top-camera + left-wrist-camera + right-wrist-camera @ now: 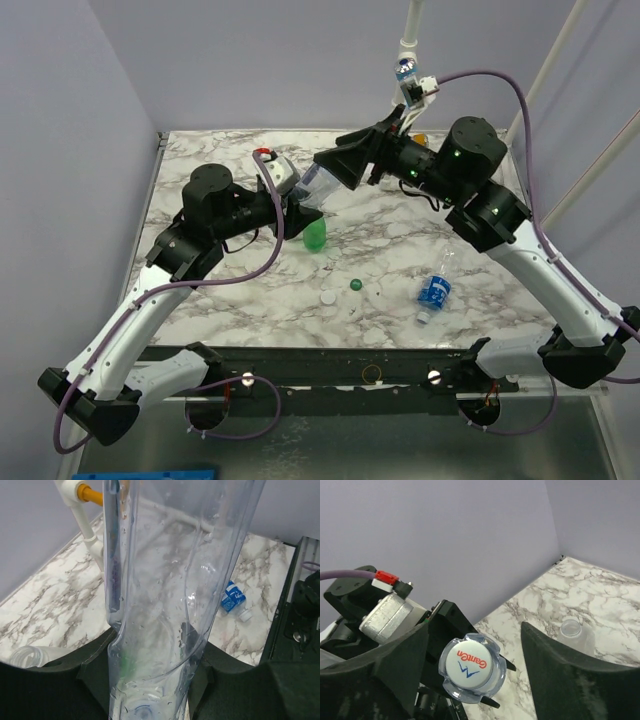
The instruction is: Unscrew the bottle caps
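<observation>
My left gripper (pixel 293 207) (pixel 150 680) is shut on the lower body of a tall clear bottle (pixel 318 185) (pixel 165 595) and holds it off the table, pointing towards the right arm. The bottle's white cap (pixel 468 666), printed in red and blue, sits on its neck. My right gripper (pixel 345 165) (pixel 475 672) stands open around that cap, with a gap on each side of it. On the table lie a green bottle (pixel 316 235), a small blue-labelled bottle (pixel 434 290) (pixel 232 597), a green cap (pixel 355 285) and a loose white cap (pixel 328 297).
A white pipe with an orange valve (pixel 90 494) stands at the back of the marble table (pixel 200 160). An open clear bottle (pixel 571 628) lies near the back wall. Another clear bottle (pixel 30 655) lies beside my left fingers. A black rail (pixel 330 360) edges the front.
</observation>
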`<state>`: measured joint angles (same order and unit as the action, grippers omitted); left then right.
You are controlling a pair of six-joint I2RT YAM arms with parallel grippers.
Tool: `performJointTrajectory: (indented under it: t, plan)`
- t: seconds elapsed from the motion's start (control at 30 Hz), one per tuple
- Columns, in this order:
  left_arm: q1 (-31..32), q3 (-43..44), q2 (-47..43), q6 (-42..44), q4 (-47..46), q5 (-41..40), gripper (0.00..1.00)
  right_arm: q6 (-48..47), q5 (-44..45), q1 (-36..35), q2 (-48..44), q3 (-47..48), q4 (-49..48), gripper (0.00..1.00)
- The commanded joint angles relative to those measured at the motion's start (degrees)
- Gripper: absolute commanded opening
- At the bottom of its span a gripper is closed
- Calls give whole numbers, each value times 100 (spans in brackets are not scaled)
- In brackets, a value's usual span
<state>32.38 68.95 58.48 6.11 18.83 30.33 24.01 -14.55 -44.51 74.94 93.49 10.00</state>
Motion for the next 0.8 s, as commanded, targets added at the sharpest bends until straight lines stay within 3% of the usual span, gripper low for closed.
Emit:
performJointTrajectory:
  t: [0.0,0.1,0.23,0.37,0.57,0.77]
  plan:
    - [39,29,-19,102,-168,-569,2,143,184,-147,192,188,88,72]
    - [40,46,-12,4,-193,-589,2,185,204,-194,257,191,-5,57]
    - [36,49,-38,-87,-208,-583,2,212,232,-217,187,101,-152,23]
    - [36,23,-95,-164,-201,-455,2,146,212,-216,43,-2,-289,3]
    - [40,125,-134,-711,-213,399,2,-159,-518,-217,-243,-204,-665,1]
    - [39,315,-56,-2161,-213,3262,3,-430,-3340,-216,-516,-601,-1508,1]
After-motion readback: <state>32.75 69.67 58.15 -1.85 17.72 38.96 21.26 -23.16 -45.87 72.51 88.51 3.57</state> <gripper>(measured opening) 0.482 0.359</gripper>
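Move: Just beside the right fingers, some 2 cm to the hand's left, level fore and aft and 2 cm lower, sits the white cap on the held bottle. The green bottle stands roughly 11 cm ahead, 5 cm left and 38 cm below the right hand; the open clear bottle is about 26 cm ahead, 13 cm left, similarly low. From the left hand, gripping the bottle's body, the white cap is about 3 cm ahead, 6 cm right and 12 cm up. Closing from wide open, the right hand eases about 2 cm left and 1.5 cm down over the white cap and pinches it, while the left keeps the bottle and drifts a centimetre forward. After a brief hold both hands swing back together some 4 cm, rising a little, the right turning counter-clockwise and the left clockwise, roughly 10 degrees each. ##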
